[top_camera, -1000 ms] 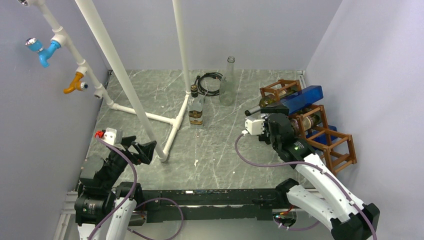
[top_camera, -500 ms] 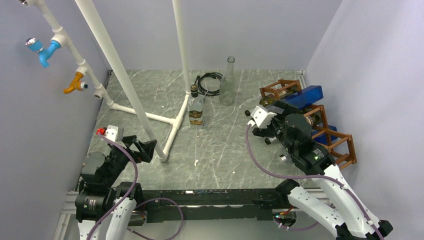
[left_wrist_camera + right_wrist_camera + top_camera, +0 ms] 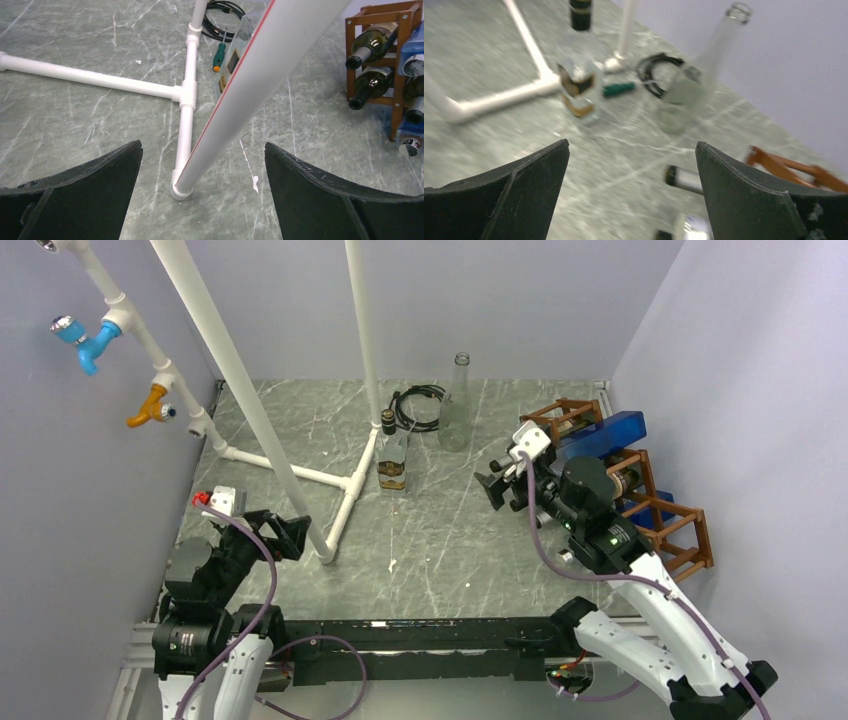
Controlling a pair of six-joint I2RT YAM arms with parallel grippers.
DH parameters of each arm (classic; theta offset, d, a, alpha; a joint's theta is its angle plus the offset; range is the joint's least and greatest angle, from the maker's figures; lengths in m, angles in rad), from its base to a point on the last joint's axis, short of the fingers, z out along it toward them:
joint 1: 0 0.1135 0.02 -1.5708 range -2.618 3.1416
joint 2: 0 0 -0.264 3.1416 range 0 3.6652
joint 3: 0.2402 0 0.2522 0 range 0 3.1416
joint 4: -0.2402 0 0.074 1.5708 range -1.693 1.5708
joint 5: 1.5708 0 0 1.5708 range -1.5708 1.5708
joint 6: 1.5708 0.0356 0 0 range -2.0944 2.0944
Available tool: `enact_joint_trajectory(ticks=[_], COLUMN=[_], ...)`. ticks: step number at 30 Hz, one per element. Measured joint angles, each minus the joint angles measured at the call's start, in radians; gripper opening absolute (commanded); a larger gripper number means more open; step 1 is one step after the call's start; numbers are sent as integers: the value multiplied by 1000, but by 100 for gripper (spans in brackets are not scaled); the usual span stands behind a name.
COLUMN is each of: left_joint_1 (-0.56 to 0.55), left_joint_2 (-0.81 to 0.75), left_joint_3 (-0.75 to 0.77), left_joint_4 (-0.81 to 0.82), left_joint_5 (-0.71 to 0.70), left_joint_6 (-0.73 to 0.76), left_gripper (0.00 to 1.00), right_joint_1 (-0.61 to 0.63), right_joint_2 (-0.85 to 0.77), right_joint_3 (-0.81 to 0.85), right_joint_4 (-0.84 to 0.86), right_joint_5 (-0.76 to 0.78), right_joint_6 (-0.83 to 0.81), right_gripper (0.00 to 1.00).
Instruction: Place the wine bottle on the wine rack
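Observation:
The reddish-brown wine rack (image 3: 704, 538) stands at the right wall. In the left wrist view two dark wine bottles (image 3: 372, 42) (image 3: 369, 85) lie in the rack's (image 3: 349, 60) cells, necks pointing out. My right gripper (image 3: 500, 490) hovers open left of the rack, holding nothing. The blurred right wrist view shows its empty jaws (image 3: 632, 145) and a bottle neck (image 3: 681, 179) beside the right finger. My left gripper (image 3: 290, 535) stays open and empty near the left front, facing a slanted white pipe (image 3: 260, 75).
A white pipe frame (image 3: 300, 475) crosses the table's left and middle. A small labelled liquor bottle (image 3: 392, 455) and a clear empty bottle (image 3: 457, 405) stand at the back, near a black cable coil (image 3: 418, 405) and a green screwdriver (image 3: 218, 56). A blue glass bottle (image 3: 605, 435) rests on the rack.
My right gripper has pulled back from the rack, moving left and toward the back, and now faces the table's middle. The left arm has barely shifted.

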Motion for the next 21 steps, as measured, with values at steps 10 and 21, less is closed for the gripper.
enact_joint_trajectory(ticks=[10,21], left_joint_1=[31,42], left_joint_2=[41,54], left_joint_3=[0,0], left_joint_4=[-3,-3], left_joint_5=[0,0], left_joint_6=[0,-3], left_gripper=[97,97], right_joint_1=[3,43], right_joint_2=[222,460], right_joint_3=[-1,66], right_joint_4=[221,353], right_joint_5=[-72,-58], right_joint_6=[492,670], right_gripper=[100,100])
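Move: The right hand is empty, and the labelled clear bottle with the black cap stands about 15 cm ahead of it and 20 cm to its left, its middle some 17 cm lower. The uncapped clear bottle is about 24 cm ahead and 8 cm to the left. The wine rack is some 28 cm to the right and 7 cm ahead. From the left hand, the black-capped bottle is about 24 cm ahead and 18 cm to the right. The right hand swings on away from the rack towards the black-capped bottle, at first nearly straight left, then forward and down as well, ending with a last stretch to the left, about 10 cm left, 6 cm forward and 4 cm down in all. On the way the hand rolls some 40 degrees about its own pointing line, left side rising, while the fingers stay wide open and still point forward and left, tipping only slightly further down, touching nothing. ##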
